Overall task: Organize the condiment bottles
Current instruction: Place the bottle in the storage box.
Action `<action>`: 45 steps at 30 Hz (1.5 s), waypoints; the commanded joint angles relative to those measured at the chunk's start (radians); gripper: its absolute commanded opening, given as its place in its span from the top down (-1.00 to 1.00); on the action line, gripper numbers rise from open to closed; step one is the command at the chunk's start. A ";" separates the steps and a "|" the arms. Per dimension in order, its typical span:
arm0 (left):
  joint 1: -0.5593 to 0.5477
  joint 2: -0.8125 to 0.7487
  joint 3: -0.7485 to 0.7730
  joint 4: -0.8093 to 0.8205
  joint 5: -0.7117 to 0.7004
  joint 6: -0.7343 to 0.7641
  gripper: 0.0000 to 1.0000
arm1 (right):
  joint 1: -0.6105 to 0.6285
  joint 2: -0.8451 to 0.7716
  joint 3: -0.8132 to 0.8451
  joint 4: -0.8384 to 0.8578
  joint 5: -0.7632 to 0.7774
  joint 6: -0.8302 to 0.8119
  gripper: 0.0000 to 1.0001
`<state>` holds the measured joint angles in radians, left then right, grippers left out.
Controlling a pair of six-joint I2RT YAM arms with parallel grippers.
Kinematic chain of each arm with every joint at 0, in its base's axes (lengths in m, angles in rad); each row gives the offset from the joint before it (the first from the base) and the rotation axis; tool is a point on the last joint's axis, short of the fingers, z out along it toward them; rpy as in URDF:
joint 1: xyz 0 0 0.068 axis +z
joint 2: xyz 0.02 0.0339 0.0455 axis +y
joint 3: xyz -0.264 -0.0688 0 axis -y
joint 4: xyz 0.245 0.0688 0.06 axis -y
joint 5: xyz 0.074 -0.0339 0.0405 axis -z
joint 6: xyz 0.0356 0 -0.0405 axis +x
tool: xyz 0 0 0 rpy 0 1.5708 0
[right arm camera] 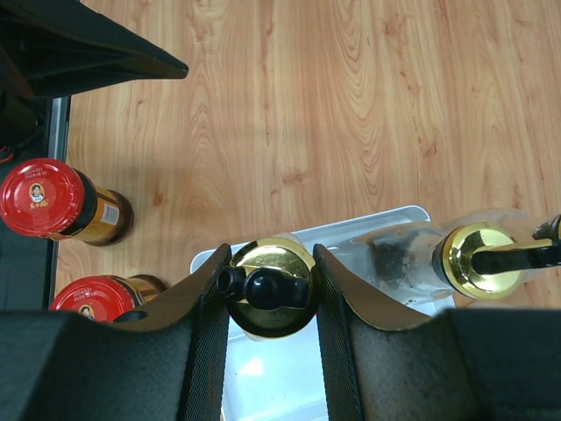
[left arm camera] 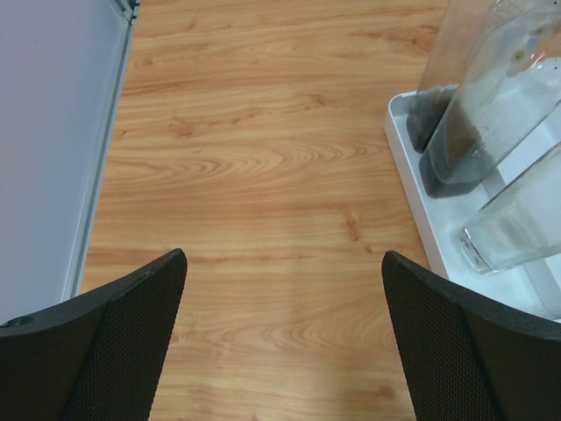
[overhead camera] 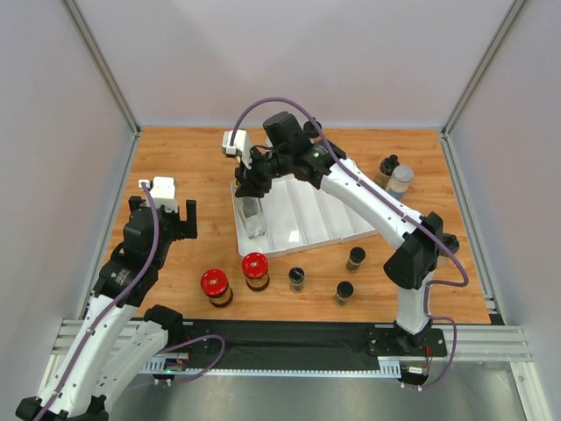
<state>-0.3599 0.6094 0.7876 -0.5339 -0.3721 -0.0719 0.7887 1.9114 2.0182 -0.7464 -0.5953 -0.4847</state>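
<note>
My right gripper [right arm camera: 271,256] is shut on the gold cap of a tall clear bottle [right arm camera: 270,288], which stands upright in the left end of the white tray [overhead camera: 302,230]. From above, that bottle [overhead camera: 253,219] stands under the right gripper [overhead camera: 252,189]. A second gold-capped bottle [right arm camera: 478,260] with dark contents stands beside it in the tray. Two red-lidded jars [overhead camera: 215,282] [overhead camera: 255,266] and three black-capped jars [overhead camera: 297,278] [overhead camera: 344,290] [overhead camera: 356,257] stand in front of the tray. My left gripper [left arm camera: 285,338] is open over bare wood, left of the tray [left arm camera: 410,167].
A dark jar [overhead camera: 387,167] and a white-lidded clear jar [overhead camera: 401,179] stand at the back right. Grey walls enclose the wooden table [overhead camera: 184,167] on three sides. The left wrist view shows dark-bottomed bottles [left arm camera: 460,132] at the tray's near end.
</note>
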 commanded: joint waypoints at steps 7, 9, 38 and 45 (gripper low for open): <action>-0.004 -0.011 -0.005 0.029 -0.001 0.011 -0.99 | 0.004 0.018 0.066 0.091 -0.006 -0.049 0.99; -0.004 -0.013 -0.005 0.029 -0.001 0.012 -0.99 | 0.004 0.024 0.065 0.096 0.005 -0.049 0.99; -0.004 -0.014 -0.005 0.029 0.006 0.012 -0.99 | 0.006 -0.044 0.045 0.088 0.074 -0.009 -0.58; -0.004 -0.014 -0.005 0.028 0.006 0.012 -1.00 | 0.006 -0.100 0.091 0.051 0.046 0.040 -0.65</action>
<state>-0.3599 0.6025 0.7876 -0.5339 -0.3687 -0.0719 0.7898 1.8881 2.0533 -0.6949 -0.5308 -0.4892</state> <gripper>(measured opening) 0.996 0.824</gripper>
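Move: The held bottle's place is the near part of the storage box's leftmost compartment, almost right under the right hand: about 1 cm ahead, level sideways, and some 23 cm down. The dark bottle already standing there is about 8 cm ahead and 1 cm left. Below, a red-lid jar stands 13 cm back and 1 cm right, a second jar 17 cm back and 9 cm left. From the idle left hand the place is some 5 cm ahead, 23 cm right. The bottle, still pinched at its gold cap by the right hand, is lowered about 3 cm into the leftmost compartment while being eased a couple of centimetres forward, towards the dark bottle. The fingers then open wide and let go of the cap, and the hand rises some 6 cm clear of the bottle, drifting back slightly. ##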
